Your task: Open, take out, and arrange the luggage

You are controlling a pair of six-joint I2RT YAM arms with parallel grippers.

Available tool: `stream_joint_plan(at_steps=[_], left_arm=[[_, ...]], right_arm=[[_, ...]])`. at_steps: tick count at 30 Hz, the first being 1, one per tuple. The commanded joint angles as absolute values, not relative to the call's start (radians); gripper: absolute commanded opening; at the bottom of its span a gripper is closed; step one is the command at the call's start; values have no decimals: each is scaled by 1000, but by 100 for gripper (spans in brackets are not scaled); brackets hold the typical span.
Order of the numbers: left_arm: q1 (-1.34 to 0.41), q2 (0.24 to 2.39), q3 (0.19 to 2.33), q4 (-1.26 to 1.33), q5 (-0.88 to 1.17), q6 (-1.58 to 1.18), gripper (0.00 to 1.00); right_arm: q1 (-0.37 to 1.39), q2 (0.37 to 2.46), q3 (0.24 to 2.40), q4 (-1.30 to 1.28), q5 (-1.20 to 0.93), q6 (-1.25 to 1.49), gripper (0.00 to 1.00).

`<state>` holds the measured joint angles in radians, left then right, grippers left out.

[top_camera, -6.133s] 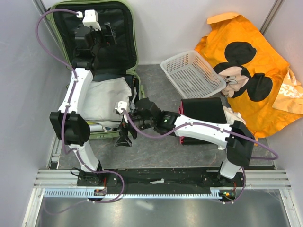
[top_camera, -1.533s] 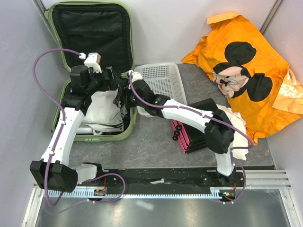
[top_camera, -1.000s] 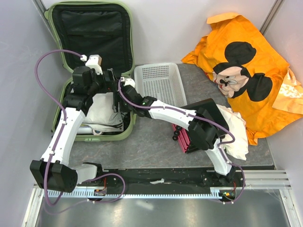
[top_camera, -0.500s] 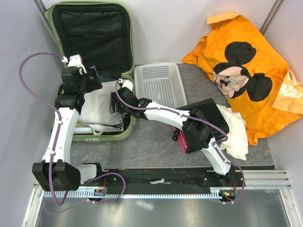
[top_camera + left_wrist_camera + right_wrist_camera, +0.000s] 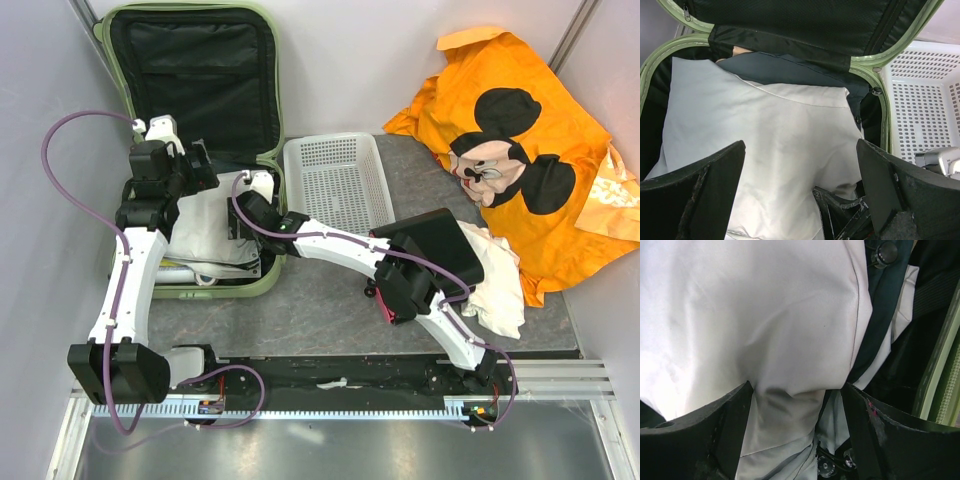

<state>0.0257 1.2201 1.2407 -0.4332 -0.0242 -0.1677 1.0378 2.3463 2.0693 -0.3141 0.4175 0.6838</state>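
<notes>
The pale green luggage (image 5: 222, 291) lies open at the far left, its black-lined lid (image 5: 190, 70) upright against the wall. A white folded cloth (image 5: 215, 228) lies on top inside, over dark cloth. My left gripper (image 5: 198, 166) hovers open above the back of the cloth (image 5: 765, 140), holding nothing. My right gripper (image 5: 238, 216) reaches into the case from the right, jaws open, with a fold of the white cloth (image 5: 770, 340) between the fingers (image 5: 700, 435). Its fingertips show in the left wrist view (image 5: 840, 212). The green rim shows in both wrist views (image 5: 880, 65) (image 5: 935, 375).
A white mesh basket (image 5: 340, 180) stands right beside the case. A black box with pink drawers (image 5: 430, 250) sits at centre right, under my right arm. An orange Mickey Mouse cloth (image 5: 510, 130) and a white cloth (image 5: 500, 285) lie at the right. Walls close in on three sides.
My right gripper has pushed down into the case onto the white cloth. My left gripper came down from the lid and shifted left. The basket now stands against the case.
</notes>
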Motion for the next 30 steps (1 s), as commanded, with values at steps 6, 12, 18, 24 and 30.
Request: stream_joint_plan(at_steps=[6, 12, 18, 24, 30], left_arm=[[25, 1213, 1279, -416, 25, -198, 99], [25, 1213, 1278, -413, 28, -198, 99], [25, 1213, 1278, -414, 38, -201, 99], [25, 1212, 1276, -410, 40, -201, 99], [25, 1212, 1276, -411, 41, -199, 99]], right_arm=[[1028, 2370, 2074, -391, 479, 641, 83], [1025, 2427, 2115, -396, 391, 667, 81], [1025, 2491, 2192, -446, 384, 646, 80], [1023, 2507, 2210, -422, 316, 653, 47], [1025, 2402, 2181, -279, 233, 588, 0]])
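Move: The white cloth's crumpled right edge in the open suitcase lies just under the right hand, about 2 cm left, 1 cm ahead and 3 cm below. From that hand the case's right rim is some 9 cm to the right and level with it. The white basket's middle stands roughly 22 cm to the right and 7 cm ahead. From the left hand the same cloth edge lies about 9 cm right, 2 cm back and 18 cm below. The white cloth's edge fold gets pinched between the right fingertips. After hovering at first, the right hand sinks about 2.5 cm onto it while easing some 2 cm left, then the wide-open fingers shut almost fully on the fabric, the hand turning only slightly counter-clockwise. ##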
